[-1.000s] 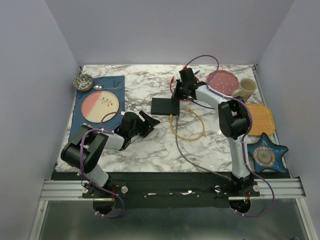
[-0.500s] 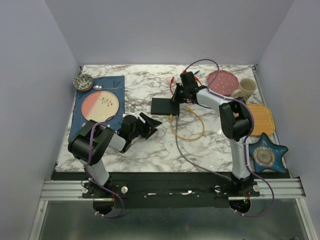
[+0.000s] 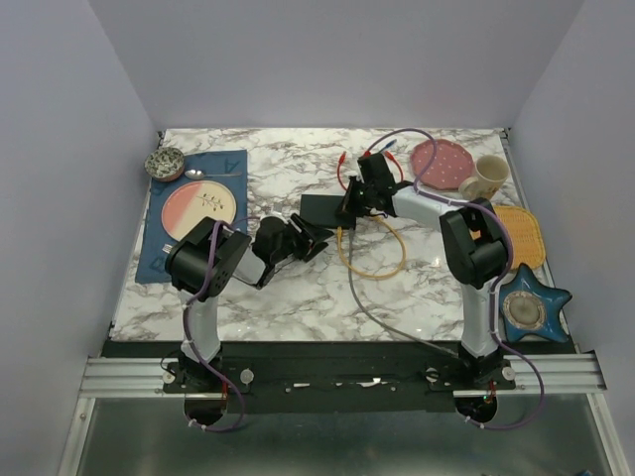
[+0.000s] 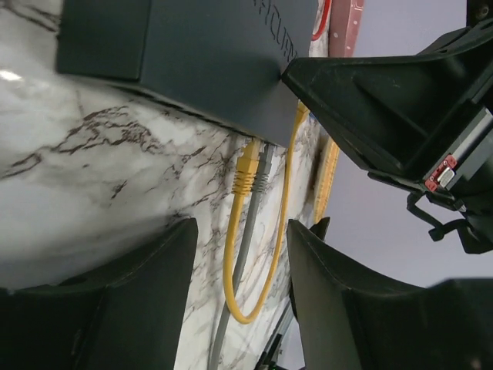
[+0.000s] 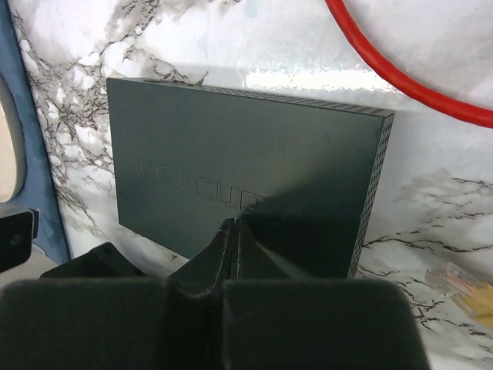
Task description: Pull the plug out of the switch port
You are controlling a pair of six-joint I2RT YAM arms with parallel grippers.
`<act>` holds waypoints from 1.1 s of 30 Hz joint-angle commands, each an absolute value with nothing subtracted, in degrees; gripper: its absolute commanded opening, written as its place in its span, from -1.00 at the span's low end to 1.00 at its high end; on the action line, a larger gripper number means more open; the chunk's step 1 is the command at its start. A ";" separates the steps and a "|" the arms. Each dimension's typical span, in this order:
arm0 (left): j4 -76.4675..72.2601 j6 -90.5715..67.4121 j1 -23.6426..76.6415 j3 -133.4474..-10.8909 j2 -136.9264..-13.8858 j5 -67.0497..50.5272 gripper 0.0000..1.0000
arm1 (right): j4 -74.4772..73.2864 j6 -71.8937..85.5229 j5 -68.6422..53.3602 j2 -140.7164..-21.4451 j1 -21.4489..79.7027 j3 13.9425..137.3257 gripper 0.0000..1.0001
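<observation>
The switch [image 3: 323, 207] is a flat black box near the table's middle, also in the left wrist view [image 4: 192, 54] and the right wrist view [image 5: 246, 185]. A grey plug [image 4: 263, 163] meets its socket edge, with a yellow plug [image 4: 245, 173] lying close beside it; I cannot tell which is seated. My left gripper [image 3: 314, 238] [image 4: 240, 289] is open just short of that edge, and both cables lie just beyond its fingertips. My right gripper [image 3: 349, 202] [image 5: 235, 225] is shut, its tips resting on the switch's top.
The yellow cable [image 3: 372, 266] loops right of the switch and the grey cable [image 3: 387, 322] runs to the near edge. A red cable [image 3: 343, 171] lies behind. There is a plate [image 3: 198, 206] on a blue mat, a bowl [image 3: 165, 163], a pink plate [image 3: 442, 159], a mug [image 3: 486, 174] and a star dish [image 3: 531, 307].
My left gripper has travelled right, up to the switch's socket edge, and its jaws have narrowed a little. My right gripper has slid slightly toward the near edge over the switch.
</observation>
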State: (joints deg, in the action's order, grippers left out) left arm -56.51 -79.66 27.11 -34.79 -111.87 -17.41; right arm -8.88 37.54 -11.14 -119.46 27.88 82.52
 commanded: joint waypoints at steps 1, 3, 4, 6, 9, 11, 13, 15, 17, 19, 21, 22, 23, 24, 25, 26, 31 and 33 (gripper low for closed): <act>-56.07 -80.33 28.39 -37.61 -115.57 -17.58 0.23 | -16.78 36.30 -6.60 -119.36 28.39 80.86 -0.99; -56.25 -81.03 28.48 -38.14 -116.89 -17.58 0.22 | -20.12 36.47 -3.44 -119.18 28.39 81.74 -0.99; -56.25 -81.12 28.56 -38.84 -117.33 -17.67 0.21 | -20.82 36.30 -2.30 -118.66 28.30 81.74 -0.99; -56.34 -81.82 28.65 -39.46 -118.91 -17.84 0.20 | -21.88 36.04 1.30 -118.04 28.21 80.86 -0.99; -56.25 -82.35 28.92 -41.22 -120.75 -17.76 0.19 | -22.15 36.03 2.20 -117.07 27.60 79.64 -0.99; -55.99 -82.62 29.09 -42.36 -121.55 -17.32 0.18 | -22.06 35.95 1.32 -117.07 27.33 79.45 -0.99; -55.90 -83.05 29.44 -43.50 -122.78 -16.97 0.16 | -22.06 36.21 0.79 -116.98 27.33 79.19 -0.99; -55.90 -83.32 29.62 -44.21 -123.74 -16.96 0.14 | -21.88 36.39 0.35 -117.16 27.33 79.10 -0.99; -56.34 -83.58 29.71 -45.09 -124.19 -16.88 0.11 | -21.71 36.47 0.26 -117.25 27.33 79.19 -0.99; -56.86 -83.85 29.79 -45.44 -124.89 -16.96 0.08 | -21.62 36.56 0.26 -117.60 27.33 79.28 -0.99; -57.39 -84.11 29.79 -45.70 -125.59 -16.88 -0.02 | -21.62 36.65 -1.30 -117.68 27.33 79.28 -0.99; -58.26 -84.29 29.79 -45.62 -125.77 -16.88 -0.06 | -21.53 36.65 -1.49 -117.86 27.33 79.28 -0.99; -58.62 -84.55 29.79 -45.53 -125.95 -16.96 -0.14 | -21.53 36.65 -1.76 -117.95 27.33 79.36 -0.99; -59.06 -84.99 29.79 -45.53 -126.38 -16.96 -0.17 | -21.45 36.74 -1.84 -117.95 27.33 79.37 -0.99; -60.02 -85.16 29.79 -45.35 -126.47 -17.05 -0.20 | -21.45 36.83 -1.93 -118.12 27.33 79.37 -0.99; -60.46 -85.43 29.79 -45.35 -126.65 -16.96 -0.26 | -21.27 36.83 -2.02 -118.30 27.33 79.37 -0.99; -62.92 -86.66 29.79 -45.35 -127.88 -17.05 -0.42 | -21.09 36.83 -2.55 -118.39 27.33 79.01 -0.99; -63.72 -86.92 29.79 -45.26 -128.14 -17.23 -0.54 | -20.83 36.83 -2.90 -118.48 27.33 78.66 -0.99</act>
State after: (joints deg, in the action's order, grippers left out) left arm -64.01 -85.52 29.39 -45.39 -125.08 -17.67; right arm -15.79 37.50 -3.01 -116.11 27.64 81.34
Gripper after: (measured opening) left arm 0.277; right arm 0.011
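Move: The yellow plug, still in the switch's near side, is about 3 cm ahead of the left hand, 5 cm to its right and 2 cm lower. The grey plug stands some 3 cm right of the yellow one; the switch's middle lies about 8 cm ahead of the left hand and 2 cm to its right. From the right hand, the switch's middle is roughly 2 cm ahead and 2 cm left, and the yellow plug 4 cm back, straight in line and 2 cm below. Bring the left gripper right and forward, about 5 cm in all and sinking 1 cm, until its open fingers straddle the yellow plug at the switch's near side; then stop there and close them most of the way around the plug. Meanwhile slide the shut right fingers some 3.5 cm right along the switch's top towards its right end, and keep them resting there. ##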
